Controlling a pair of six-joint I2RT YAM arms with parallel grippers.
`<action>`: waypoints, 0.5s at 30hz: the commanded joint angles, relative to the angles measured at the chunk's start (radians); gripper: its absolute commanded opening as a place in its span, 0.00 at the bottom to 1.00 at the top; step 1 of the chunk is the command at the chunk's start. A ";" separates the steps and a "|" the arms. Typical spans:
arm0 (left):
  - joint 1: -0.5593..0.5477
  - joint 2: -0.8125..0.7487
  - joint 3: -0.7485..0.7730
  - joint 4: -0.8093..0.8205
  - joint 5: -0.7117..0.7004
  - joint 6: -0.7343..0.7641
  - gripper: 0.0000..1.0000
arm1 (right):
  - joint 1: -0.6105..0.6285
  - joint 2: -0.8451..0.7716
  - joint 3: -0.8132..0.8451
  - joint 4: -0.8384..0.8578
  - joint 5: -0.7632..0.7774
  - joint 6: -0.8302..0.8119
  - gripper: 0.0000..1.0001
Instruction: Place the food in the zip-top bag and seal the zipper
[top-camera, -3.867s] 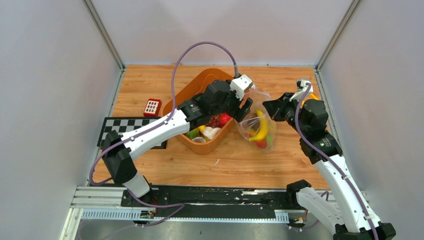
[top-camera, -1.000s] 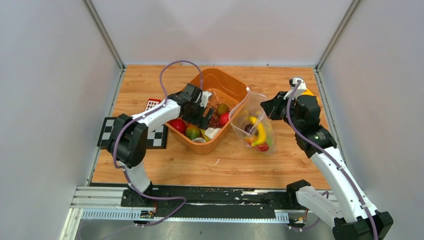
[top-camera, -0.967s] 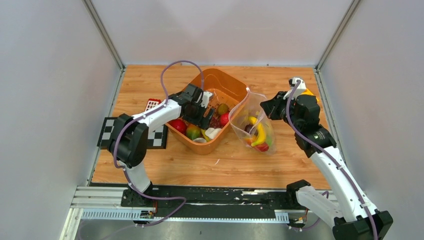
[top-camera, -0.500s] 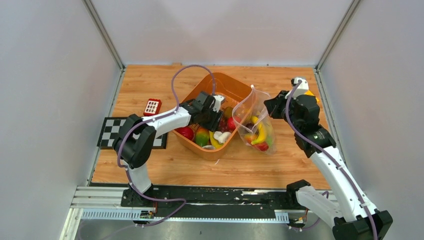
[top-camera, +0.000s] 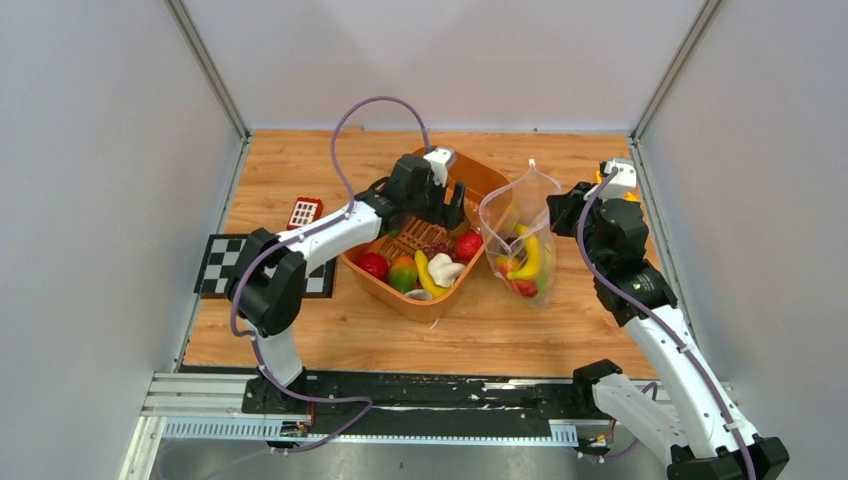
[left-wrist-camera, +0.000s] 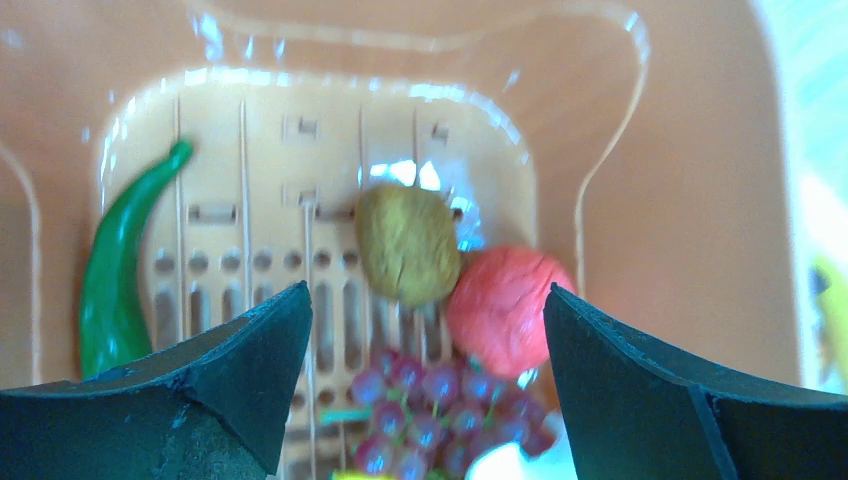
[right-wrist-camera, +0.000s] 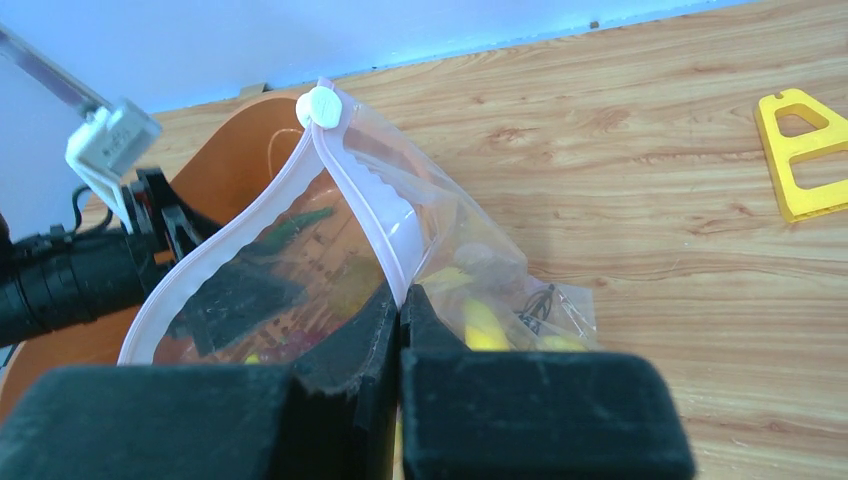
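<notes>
The zip-top bag (top-camera: 520, 235) hangs upright right of the orange basket (top-camera: 420, 305), with a yellow banana (top-camera: 527, 262) and a red fruit (top-camera: 523, 287) inside. My right gripper (top-camera: 556, 210) (right-wrist-camera: 400, 295) is shut on the bag's near mouth edge, on the pinkish zipper (right-wrist-camera: 370, 215); the mouth gapes. My left gripper (top-camera: 452, 203) (left-wrist-camera: 425, 300) stands open over the basket's far right part, holding nothing. Below it lie a brown kiwi (left-wrist-camera: 407, 243), a red fruit (left-wrist-camera: 508, 308), grapes (left-wrist-camera: 440, 405) and a green pepper (left-wrist-camera: 125, 270). More food shows lower in the basket: mango (top-camera: 403, 272), banana (top-camera: 427, 275), mushroom (top-camera: 443, 268).
A small red block (top-camera: 305, 213) and a checkerboard mat (top-camera: 220, 265) lie left of the basket. A yellow piece (right-wrist-camera: 805, 150) lies on the wood by the right wall. Grey walls close in the table on three sides.
The left gripper has come down over the basket's far right part. The basket has slid and turned to the right. The right gripper has drawn the bag more upright.
</notes>
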 joint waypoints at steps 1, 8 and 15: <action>0.006 0.093 0.117 0.115 0.062 -0.042 0.92 | -0.004 -0.008 0.007 0.061 0.039 -0.001 0.00; 0.007 0.239 0.205 0.055 0.047 -0.019 0.91 | -0.004 0.004 0.013 0.057 0.008 0.001 0.00; 0.004 0.186 0.137 0.048 0.045 0.002 0.93 | -0.004 0.022 0.011 0.062 -0.017 0.011 0.00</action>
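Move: The brown kiwi in the orange bin lies about 3 cm ahead of the open left hand, 3 cm to its right and some 9 cm below. The red pomegranate sits roughly 4 cm nearer the base than the kiwi and 1 cm to its right; the grapes are 6 cm back from the kiwi and 4 cm to its left. The zip-top bag is about 13 cm right of the left hand and 4 cm back. From the right hand, the kiwi is some 8 cm ahead, 14 cm left and 23 cm below. Towards the brown kiwi, the left hand first swings forward and right about 6 cm with a small rise, then turns downward and sinks roughly 8 cm into the bin, easing back a centimetre or so. Its fingers stay wide open and no contact with the kiwi can be seen. The right hand stays in place, still pinching the bag's rim. ##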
